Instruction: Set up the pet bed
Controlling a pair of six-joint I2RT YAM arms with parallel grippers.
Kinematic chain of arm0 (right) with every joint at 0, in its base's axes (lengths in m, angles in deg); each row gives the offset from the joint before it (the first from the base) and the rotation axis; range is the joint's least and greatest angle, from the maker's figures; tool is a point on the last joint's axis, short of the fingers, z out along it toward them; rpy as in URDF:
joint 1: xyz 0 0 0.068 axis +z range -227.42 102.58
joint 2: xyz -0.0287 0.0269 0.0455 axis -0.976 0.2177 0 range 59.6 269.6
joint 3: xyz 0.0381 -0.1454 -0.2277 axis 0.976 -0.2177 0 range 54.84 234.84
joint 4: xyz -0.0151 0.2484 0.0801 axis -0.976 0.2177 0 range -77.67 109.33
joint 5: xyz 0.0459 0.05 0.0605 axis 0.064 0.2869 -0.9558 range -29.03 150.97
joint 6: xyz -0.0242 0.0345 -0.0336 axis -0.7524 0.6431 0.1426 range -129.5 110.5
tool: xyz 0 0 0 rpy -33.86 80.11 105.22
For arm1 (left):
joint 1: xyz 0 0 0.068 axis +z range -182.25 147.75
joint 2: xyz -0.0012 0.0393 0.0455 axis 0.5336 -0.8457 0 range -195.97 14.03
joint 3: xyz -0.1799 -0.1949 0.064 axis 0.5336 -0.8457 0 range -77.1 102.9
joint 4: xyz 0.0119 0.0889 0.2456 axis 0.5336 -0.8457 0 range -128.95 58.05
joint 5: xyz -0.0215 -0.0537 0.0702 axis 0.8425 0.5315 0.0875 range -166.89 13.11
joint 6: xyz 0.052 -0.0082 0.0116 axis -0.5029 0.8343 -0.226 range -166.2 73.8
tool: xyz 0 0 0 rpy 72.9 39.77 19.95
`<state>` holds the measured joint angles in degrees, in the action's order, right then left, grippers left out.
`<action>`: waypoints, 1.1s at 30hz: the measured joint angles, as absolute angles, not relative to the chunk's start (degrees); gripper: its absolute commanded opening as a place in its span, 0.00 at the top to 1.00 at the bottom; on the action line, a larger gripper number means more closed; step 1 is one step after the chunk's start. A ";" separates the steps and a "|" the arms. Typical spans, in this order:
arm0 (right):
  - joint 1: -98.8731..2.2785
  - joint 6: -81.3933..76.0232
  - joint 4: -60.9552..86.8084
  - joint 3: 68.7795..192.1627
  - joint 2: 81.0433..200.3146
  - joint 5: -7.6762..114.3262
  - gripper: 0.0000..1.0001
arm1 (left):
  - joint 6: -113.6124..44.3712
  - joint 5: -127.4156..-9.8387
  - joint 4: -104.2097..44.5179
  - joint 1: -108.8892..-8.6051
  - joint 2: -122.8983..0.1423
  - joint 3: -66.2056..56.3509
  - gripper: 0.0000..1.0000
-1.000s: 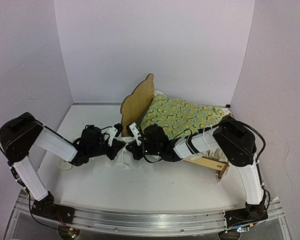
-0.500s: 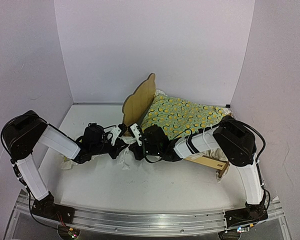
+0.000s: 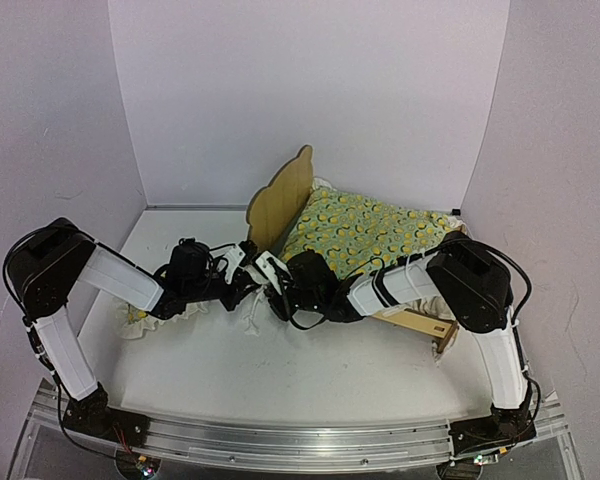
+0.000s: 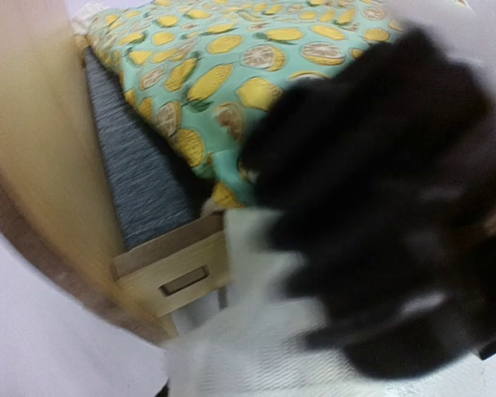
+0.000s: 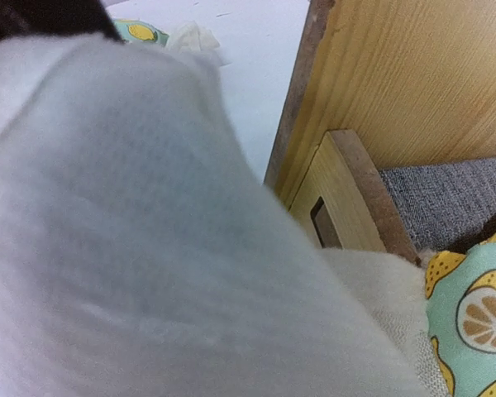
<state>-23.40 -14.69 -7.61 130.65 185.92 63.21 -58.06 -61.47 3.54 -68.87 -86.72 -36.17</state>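
The pet bed stands at mid-table, its plywood headboard to the left. The lemon-print quilt lies over it. My left gripper and right gripper meet at the bed's near head corner. The quilt's white edge hangs there below them. In the left wrist view the side rail, grey base and quilt show behind a blurred black gripper; my own fingers are hidden. White cloth fills the right wrist view beside the rail and covers its jaws.
The small ruffled pillow lies on the table under my left forearm, and it also peeks into the right wrist view as a pillow corner. White walls close in the back and both sides. The bed's foot end sits under my right arm.
My left gripper has slid right, up to the bed's head corner, and the pillow now shows more behind it. The right arm has hardly moved.
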 measured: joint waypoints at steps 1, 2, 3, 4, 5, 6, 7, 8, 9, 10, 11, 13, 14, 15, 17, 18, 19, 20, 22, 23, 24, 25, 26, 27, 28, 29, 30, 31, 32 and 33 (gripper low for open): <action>-23.38 -15.78 -7.35 130.76 185.92 63.88 1.00 | -57.58 -61.45 3.54 -68.43 -86.72 -36.15 0.73; -23.38 -16.77 -7.18 130.84 185.92 64.58 1.00 | -56.68 -61.42 3.51 -67.89 -86.70 -36.17 0.70; -23.38 -17.71 -7.18 130.84 185.85 65.26 1.00 | -56.11 -61.40 3.45 -67.30 -86.70 -36.19 0.68; -23.38 -18.34 -7.13 130.84 185.81 65.72 1.00 | -55.54 -61.38 3.45 -66.79 -86.70 -36.19 0.69; -23.38 -19.02 -7.13 130.84 185.81 66.29 1.00 | -55.11 -61.40 3.45 -66.44 -86.70 -36.19 0.71; -23.38 -19.59 -7.13 130.84 185.77 66.64 1.00 | -54.80 -61.47 3.43 -66.03 -86.70 -36.19 0.74; -23.38 -20.18 -7.13 130.84 185.77 66.88 1.00 | -54.65 -61.60 3.43 -65.74 -86.70 -36.19 0.76; -23.38 -20.46 -7.13 130.84 185.77 66.99 1.00 | -54.69 -61.62 3.45 -65.63 -86.72 -36.19 0.76; -23.38 -20.77 -7.13 130.84 185.77 67.05 1.00 | -54.78 -61.53 3.47 -65.63 -86.79 -36.19 0.76; -23.38 -21.01 -7.13 130.84 185.77 67.05 1.00 | -55.22 -61.21 3.73 -65.68 -87.01 -36.19 0.76; -23.38 -21.20 -7.13 130.84 185.77 67.05 1.00 | -55.68 -60.81 4.21 -65.68 -87.44 -36.19 0.75; -23.38 -21.51 -7.13 130.84 185.77 67.03 1.00 | -56.90 -60.20 4.80 -65.70 -88.54 -36.17 0.73; -23.38 -21.55 -7.13 130.84 185.77 67.01 1.00 | -57.31 -59.92 5.13 -65.72 -89.26 -36.17 0.72; -23.38 -21.66 -7.11 130.89 185.77 67.01 1.00 | -57.66 -59.70 5.13 -65.77 -89.98 -36.06 0.72; -23.38 -21.71 -7.11 131.08 185.77 66.97 1.00 | -58.30 -58.98 5.15 -65.83 -91.31 -35.62 0.72; -23.38 -21.73 -7.07 131.28 185.77 66.90 1.00 | -58.34 -58.89 5.15 -65.96 -91.66 -35.49 0.72; -23.38 -21.77 -7.04 131.41 185.77 66.83 1.00 | -58.36 -58.89 5.15 -65.98 -91.95 -35.32 0.71; -23.38 -21.71 -7.09 131.52 185.77 66.83 1.00 | -58.30 -58.93 5.15 -66.01 -92.08 -35.10 0.71; -23.40 -21.71 -7.13 131.68 185.77 66.77 1.00 | -58.15 -59.15 5.13 -66.01 -92.25 -34.53 0.71; -23.40 -21.73 -7.13 131.72 185.77 66.68 1.00 | -58.12 -59.20 5.11 -66.01 -92.51 -33.96 0.71; -23.40 -21.75 -7.11 131.81 185.77 66.64 1.00 | -57.88 -59.37 5.15 -66.05 -92.84 -33.33 0.72; -23.40 -21.82 -7.13 131.94 185.77 66.62 1.00 | -57.73 -59.46 5.13 -66.12 -93.28 -32.45 0.72; -23.43 -21.86 -7.13 132.11 185.77 66.62 1.00 | -57.29 -59.57 5.15 -66.25 -93.65 -31.80 0.73; -23.45 -21.84 -7.13 132.22 185.77 66.59 1.00 | -56.64 -59.68 5.13 -66.38 -93.72 -31.51 0.71; -23.45 -21.84 -7.13 132.29 185.77 66.64 1.00 | -56.13 -59.68 5.13 -66.46 -93.72 -31.45 0.69; -23.45 -21.84 -7.11 132.29 185.77 66.64 1.00 | -55.59 -59.54 5.13 -66.49 -93.61 -31.49 0.66; -23.45 -21.79 -7.11 132.29 185.77 66.64 1.00 | -54.98 -59.24 5.24 -66.51 -93.48 -31.80 0.63; -23.45 -21.71 -7.11 132.29 185.75 66.64 1.00 | -53.95 -58.85 5.39 -66.51 -93.06 -32.61 0.62; -23.45 -21.68 -7.02 132.29 185.72 66.64 1.00 | -53.66 -58.80 5.39 -66.53 -92.67 -33.26 0.60; -23.45 -21.55 -6.96 132.29 185.70 66.62 1.00 | -53.10 -58.43 5.44 -66.51 -92.14 -34.09 0.59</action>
<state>-23.45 -21.55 -6.96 132.29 185.70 66.62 -53.10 -58.43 5.44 -66.51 -92.14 -34.09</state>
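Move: The white ruffle's loose corner is pinched in the right fingers, about 5 cm to the left hand's right and 1 cm below it, about level fore and aft. From the left hand, the bed corner stands some 7 cm ahead and 3 cm right, about 3 cm lower; the pillow lies roughly 20 cm left, 3 cm back and 6 cm down. From the right hand, that bed corner is about 8 cm ahead and 2 cm left, at its height. Left hand jogs forward, then sinks about 2 cm beside the ruffle, opening slightly, while right keeps its pinch. ##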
